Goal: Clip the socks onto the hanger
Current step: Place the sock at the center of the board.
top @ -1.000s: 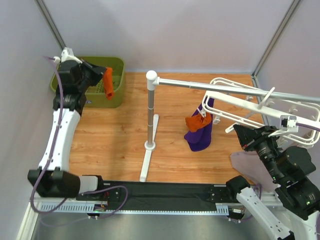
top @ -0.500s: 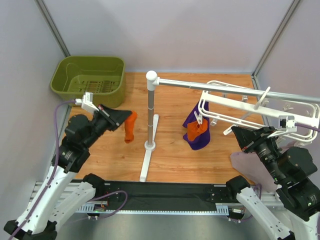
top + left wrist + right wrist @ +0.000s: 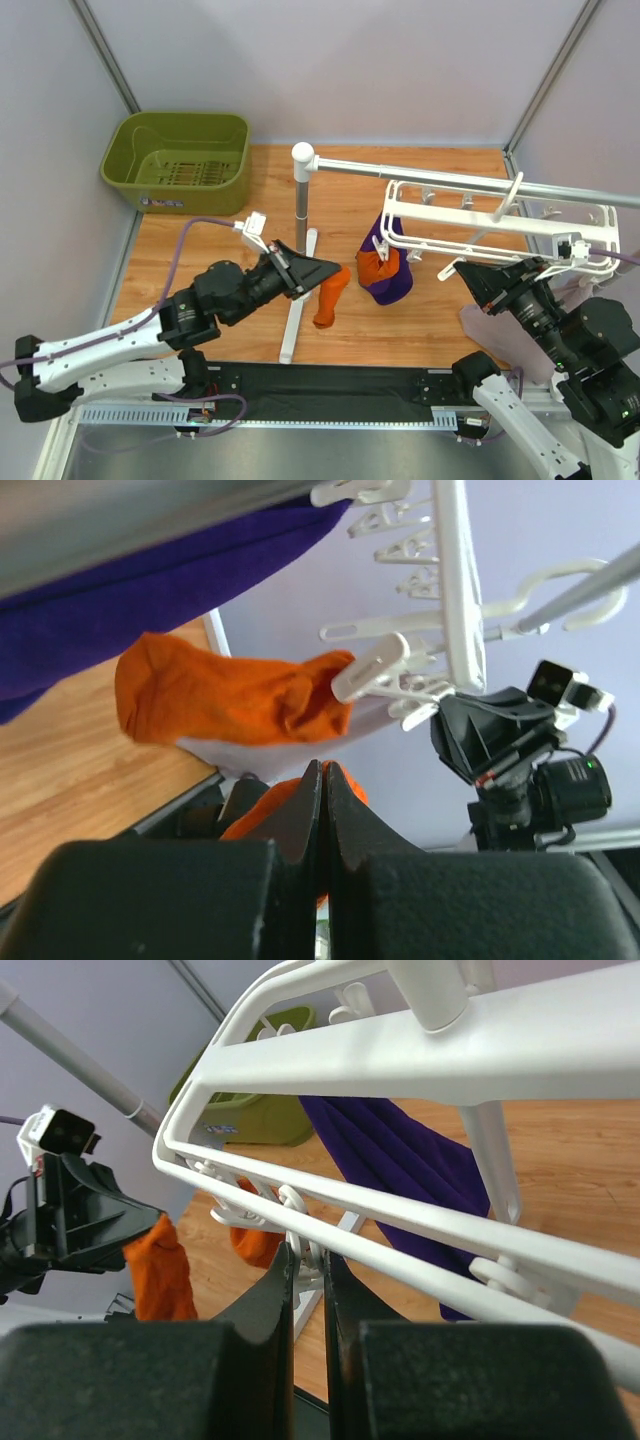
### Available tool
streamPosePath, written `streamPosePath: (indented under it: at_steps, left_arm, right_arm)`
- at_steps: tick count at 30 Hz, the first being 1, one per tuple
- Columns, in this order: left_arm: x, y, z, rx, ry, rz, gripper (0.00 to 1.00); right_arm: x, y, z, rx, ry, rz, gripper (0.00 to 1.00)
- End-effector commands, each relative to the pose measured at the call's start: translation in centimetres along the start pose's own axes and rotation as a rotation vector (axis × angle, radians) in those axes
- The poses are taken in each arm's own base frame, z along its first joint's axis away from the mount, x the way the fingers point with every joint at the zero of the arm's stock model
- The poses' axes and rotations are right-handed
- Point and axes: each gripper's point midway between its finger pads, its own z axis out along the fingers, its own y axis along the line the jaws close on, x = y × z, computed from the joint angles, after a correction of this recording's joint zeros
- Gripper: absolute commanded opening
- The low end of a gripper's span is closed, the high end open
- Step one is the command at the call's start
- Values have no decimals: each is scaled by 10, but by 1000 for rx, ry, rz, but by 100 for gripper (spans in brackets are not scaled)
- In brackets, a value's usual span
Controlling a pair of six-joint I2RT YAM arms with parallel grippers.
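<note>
My left gripper is shut on an orange-red sock that hangs from it just right of the post; in the left wrist view the sock shows behind the closed fingertips. A second orange-red sock hangs from a clip on the white hanger, in front of a dark purple cloth. My right gripper is shut on a white clip under the hanger's near bar. The held sock is a short way left of the hanger.
A silver rail on a white post with a floor base carries the hanger. A green basket stands at the back left. A pale lilac cloth lies near the right arm.
My left arm has swung from the green basket down and right past the post, carrying the sock. The hanger with its clipped sock has shifted left, held by my right gripper.
</note>
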Motion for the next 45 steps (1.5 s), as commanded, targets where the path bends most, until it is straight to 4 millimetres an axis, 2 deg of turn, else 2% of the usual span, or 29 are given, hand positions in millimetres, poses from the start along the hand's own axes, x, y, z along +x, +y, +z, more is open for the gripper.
streamPosePath:
  at_steps: [1, 2, 3, 4, 5, 6, 7, 8, 9, 11, 13, 14, 15, 20, 22, 26, 27, 29, 30, 32, 34, 35, 36, 40, 41, 43, 45]
  left_arm:
    - [-7, -27, 18, 19, -92, -130, 0]
    - [2, -25, 20, -3, -80, -156, 0]
    - [-4, -28, 22, -27, -123, -185, 0]
    - [5, -16, 29, -91, -122, -193, 0]
    - [11, -14, 31, -124, -117, -202, 0]
    - [2, -29, 35, -128, -152, -229, 0]
    - [15, -7, 43, -236, -141, -248, 0]
    - [16, -6, 46, -270, -142, -269, 0]
    - [12, -18, 49, -271, -154, -299, 0]
    - [21, 2, 57, -391, -167, -354, 0]
    - [14, -2, 52, -482, -183, -376, 0]
    - [21, 6, 57, -537, -183, -364, 0]
    - [17, -7, 58, -532, -177, -375, 0]
    - [17, 0, 54, -535, -161, -255, 0]
    - [22, 16, 45, -599, -137, -221, 0]
    - [42, 63, 23, -722, -88, -234, 0]
    - [52, 92, 14, -779, -73, -220, 0]
    - [58, 106, 8, -784, -78, -288, 0]
    - [64, 124, 3, -810, -76, -286, 0]
    - [65, 134, -1, -817, -81, -286, 0]
    - [62, 143, -4, -832, -94, -239, 0]
    - [57, 138, -3, -831, -107, -231, 0]
    - [51, 144, -11, -878, -122, -202, 0]
    - [28, 147, -13, -924, -123, -178, 0]
    - [22, 152, -14, -933, -139, -180, 0]
    - [16, 151, -13, -910, -153, -207, 0]
    - [19, 154, -11, -913, -138, -232, 0]
  right_arm:
    - [36, -3, -11, -9, 140, 44, 0]
    - [38, -3, -10, -14, 143, 49, 0]
    - [39, -1, -11, -28, 145, 53, 0]
    - [39, 0, -13, -33, 139, 54, 0]
    - [40, 1, -13, -43, 138, 54, 1]
    - [42, 0, -12, -45, 144, 50, 0]
    - [42, 0, -12, -43, 143, 48, 0]
    - [42, 1, -11, -47, 149, 46, 0]
    - [42, 3, -11, -59, 153, 45, 0]
    - [41, 6, -10, -74, 155, 34, 0]
    - [39, 8, -10, -80, 153, 25, 0]
    - [38, 8, -11, -81, 151, 21, 0]
    - [38, 7, -11, -75, 150, 21, 0]
    - [31, 1, -15, -37, 118, 15, 0]
    - [30, 0, -15, -30, 112, 16, 0]
    - [29, -1, -14, -21, 107, 11, 0]
    - [28, -2, -15, -16, 100, 8, 0]
    - [26, -4, -14, -1, 95, 9, 0]
    - [24, -9, -15, 24, 84, 12, 0]
    - [23, -13, -15, 47, 67, 12, 0]
    - [22, -23, -15, 91, 35, 24, 0]
    - [18, -29, -14, 123, 8, 27, 0]
    - [14, -33, -15, 145, -18, 29, 0]
    - [11, -44, -10, 197, -52, 36, 0]
    - [9, -45, -8, 204, -66, 39, 0]
    - [10, -51, -2, 225, -68, 40, 0]
    - [8, -52, 3, 229, -82, 41, 0]
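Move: The left hand already holds an orange sock high over the board (the wooden table top). The board's middle is about 12 cm ahead and 33 cm below it. The stand's foot lies some 6 cm ahead, 7 cm left and 35 cm down. The clipped orange sock hangs about 4 cm ahead, 9 cm right and 5 cm lower; the purple sock is 8 cm ahead, 12 cm right and 15 cm lower. From the right hand, the board's middle lies 13 cm ahead, 26 cm left and 35 cm below. Rightward first, some 7 cm towards the hanging socks, then sharply down by nearly 20 cm while coming back left, the left hand lowers its sock towards the board, tips its fingers steeply down and finally eases forward. Its fingers stay shut on the sock. The right hand keeps its grip on the hanger, drifts slightly back, then shifts right and forward, turning clockwise. ##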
